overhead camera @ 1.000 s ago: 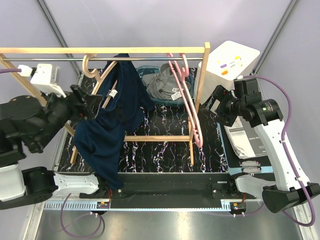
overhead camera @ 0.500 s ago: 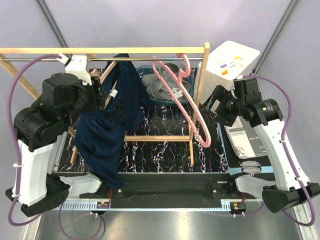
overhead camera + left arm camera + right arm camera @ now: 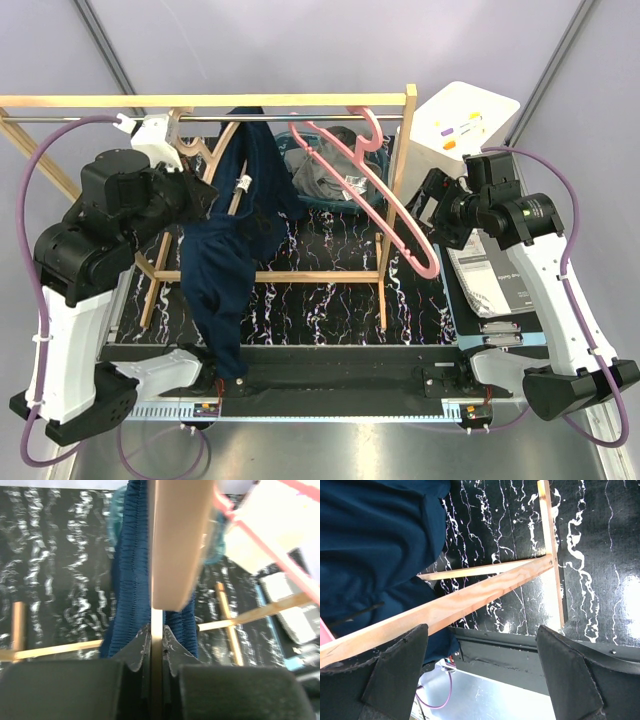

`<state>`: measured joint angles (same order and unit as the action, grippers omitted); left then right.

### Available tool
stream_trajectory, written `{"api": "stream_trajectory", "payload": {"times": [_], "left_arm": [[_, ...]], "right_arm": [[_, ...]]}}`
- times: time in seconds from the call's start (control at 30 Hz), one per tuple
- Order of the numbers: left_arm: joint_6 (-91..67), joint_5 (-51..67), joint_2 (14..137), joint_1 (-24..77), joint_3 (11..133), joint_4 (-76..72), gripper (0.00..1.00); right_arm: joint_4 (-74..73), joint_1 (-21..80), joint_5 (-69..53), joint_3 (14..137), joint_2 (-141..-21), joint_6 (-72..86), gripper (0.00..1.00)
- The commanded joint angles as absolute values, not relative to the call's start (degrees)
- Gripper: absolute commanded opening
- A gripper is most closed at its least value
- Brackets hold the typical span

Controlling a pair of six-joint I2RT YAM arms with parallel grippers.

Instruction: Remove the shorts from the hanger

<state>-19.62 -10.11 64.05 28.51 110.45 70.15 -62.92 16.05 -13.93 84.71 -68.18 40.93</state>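
The navy shorts [image 3: 222, 262] hang in a long drape from a wooden hanger [image 3: 196, 150] on the rack's rail [image 3: 200, 101]. My left gripper [image 3: 196, 196] is shut on that hanger. In the left wrist view the jaws pinch the hanger's thin edge [image 3: 157, 630], with navy shorts [image 3: 128, 580] on both sides. The grey shorts [image 3: 325, 178] with a white label lie in a teal basket behind the rack. An empty pink hanger [image 3: 385, 195] hangs tilted on the rail. My right gripper [image 3: 437, 212] is open and empty beside the rack's right post; its wrist view [image 3: 480, 672] shows navy shorts [image 3: 375, 545].
A white box [image 3: 460, 125] stands at the back right. A printed booklet [image 3: 495, 282] lies under the right arm. The rack's wooden lower bars [image 3: 470, 599] cross a black marbled mat [image 3: 320, 300]. The teal basket [image 3: 290, 140] sits behind the rail.
My left arm has risen and turned at the wooden hanger. The navy shorts now hang narrower and straighter. The pink hanger has swung out to the right.
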Motion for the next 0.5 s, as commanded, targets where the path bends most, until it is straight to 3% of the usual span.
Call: {"api": "stream_trajectory", "payload": {"times": [0.0, 0.47], "left_arm": [[-25.13, 0.78, 62.67, 26.90, 110.83, 63.47, 0.00], [-42.27, 13.44, 55.64, 24.26, 102.77, 48.80, 0.00]], "right_arm": [[-62.31, 16.17, -16.70, 86.84, -68.29, 39.90, 0.97], [-63.02, 16.17, -16.52, 88.59, -68.64, 37.71, 0.97]]}}
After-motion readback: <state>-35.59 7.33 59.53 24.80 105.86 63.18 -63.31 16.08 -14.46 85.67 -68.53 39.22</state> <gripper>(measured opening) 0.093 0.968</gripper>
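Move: The left gripper already pinches the wooden hanger just below its hook. The rail under that hook is about 8 cm ahead, 3 cm left and 8 cm up, and the navy shorts hang some 15 cm below, 3 cm right and 2 cm ahead. The pink hanger is about 29 cm right, 2 cm ahead and 3 cm lower. From the idle right gripper the shorts are roughly 42 cm left, level in reach and height. Keep the left fingers shut on the wooden hanger and carry it about 4 cm to the right, towards the pink hanger, easing back and up by some 2.5 cm each on the way. Roll the wrist about 20 degrees so the hand's left side drops, tipping the hanger sideways under the rail as you turn it slightly clockwise. ##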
